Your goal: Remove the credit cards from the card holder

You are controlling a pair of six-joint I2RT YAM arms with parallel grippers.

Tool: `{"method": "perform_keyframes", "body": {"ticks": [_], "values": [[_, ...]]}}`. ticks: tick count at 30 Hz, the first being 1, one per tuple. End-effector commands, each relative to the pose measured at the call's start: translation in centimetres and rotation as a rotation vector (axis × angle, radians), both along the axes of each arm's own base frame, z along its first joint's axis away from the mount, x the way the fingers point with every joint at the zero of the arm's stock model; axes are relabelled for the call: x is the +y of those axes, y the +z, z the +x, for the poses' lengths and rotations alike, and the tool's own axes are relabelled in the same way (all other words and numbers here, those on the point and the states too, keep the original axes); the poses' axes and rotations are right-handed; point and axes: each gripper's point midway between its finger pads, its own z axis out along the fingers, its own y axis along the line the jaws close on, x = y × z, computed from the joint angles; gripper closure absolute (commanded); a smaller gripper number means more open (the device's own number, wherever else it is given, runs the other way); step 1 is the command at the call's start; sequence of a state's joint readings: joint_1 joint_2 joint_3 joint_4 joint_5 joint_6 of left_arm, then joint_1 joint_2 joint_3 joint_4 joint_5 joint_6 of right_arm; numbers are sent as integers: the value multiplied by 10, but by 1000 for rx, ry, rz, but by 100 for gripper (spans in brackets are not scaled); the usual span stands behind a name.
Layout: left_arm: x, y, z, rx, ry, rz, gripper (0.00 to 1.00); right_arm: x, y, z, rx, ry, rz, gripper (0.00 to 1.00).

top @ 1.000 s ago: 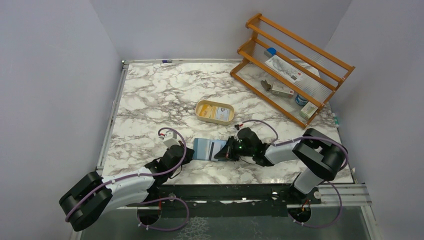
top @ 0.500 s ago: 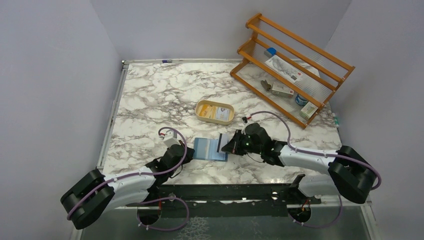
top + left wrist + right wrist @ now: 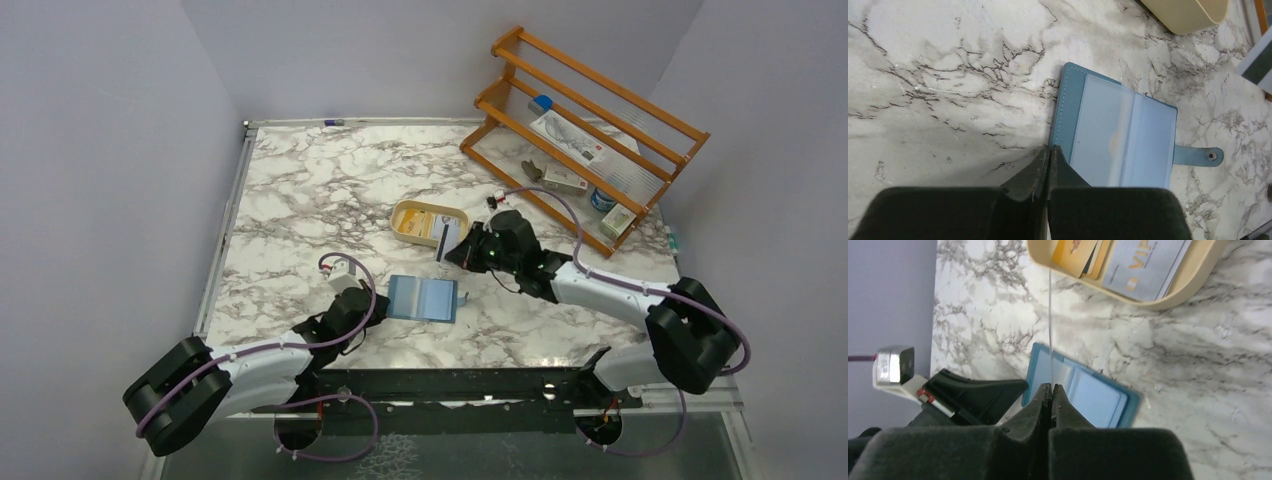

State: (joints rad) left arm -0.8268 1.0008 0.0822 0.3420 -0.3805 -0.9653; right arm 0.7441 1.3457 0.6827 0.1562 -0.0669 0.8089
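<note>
The teal card holder (image 3: 423,298) lies open and flat on the marble, its pale inner pockets (image 3: 1120,135) up and its snap tab (image 3: 1205,155) out to the right. My left gripper (image 3: 1049,148) is shut, with its tips on the holder's left edge. My right gripper (image 3: 1049,388) is shut on a credit card (image 3: 447,240), pale with a dark stripe, held in the air just beside the tan dish (image 3: 407,212). In the right wrist view that card (image 3: 1050,325) shows edge-on as a thin line. Other credit cards (image 3: 1143,265) lie in the dish.
A wooden rack (image 3: 585,135) with small items stands at the back right. The tan dish's rim (image 3: 1168,299) lies just beyond the held card. Grey walls close in the table on the left, back and right.
My right gripper has drawn the card out of the holder and carried it back and up to the dish's right end. The left gripper has stayed on the holder's edge.
</note>
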Motion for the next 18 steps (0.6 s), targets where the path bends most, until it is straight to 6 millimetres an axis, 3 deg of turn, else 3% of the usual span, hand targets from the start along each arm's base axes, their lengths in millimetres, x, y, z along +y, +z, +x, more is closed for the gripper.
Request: {"method": "perform_keyframes", "body": {"ticks": [1, 10, 18], "values": [[2, -11, -8, 40, -38, 47, 100, -1, 2, 32, -42, -4, -15, 99], [2, -14, -9, 45, -43, 55, 100, -1, -15, 92, -42, -10, -20, 99], [1, -15, -8, 49, -46, 64, 100, 9, -23, 111, -25, 12, -3, 99]]}}
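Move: My right hand already holds a silver card with a dark stripe. The beige tray it is headed for lies about 13 cm ahead, some 3 cm to the left and about 10 cm below. In it, the silver cards lie roughly 12 cm straight ahead of my hand, the yellow ones about 14 cm ahead and 7 cm to the left. The open card holder is 4 cm back and 5 cm left. From my left hand the tray is some 18 cm ahead and 9 cm right. I swing my right hand forward about 10 cm, sinking some 3 cm on the way and slowing towards the end, to bring the pinched card from in front of the tray over its silver cards. My wrist hardly turns and my fingers keep their hold. My left hand stays put, shut fingertips at the holder's left edge. ##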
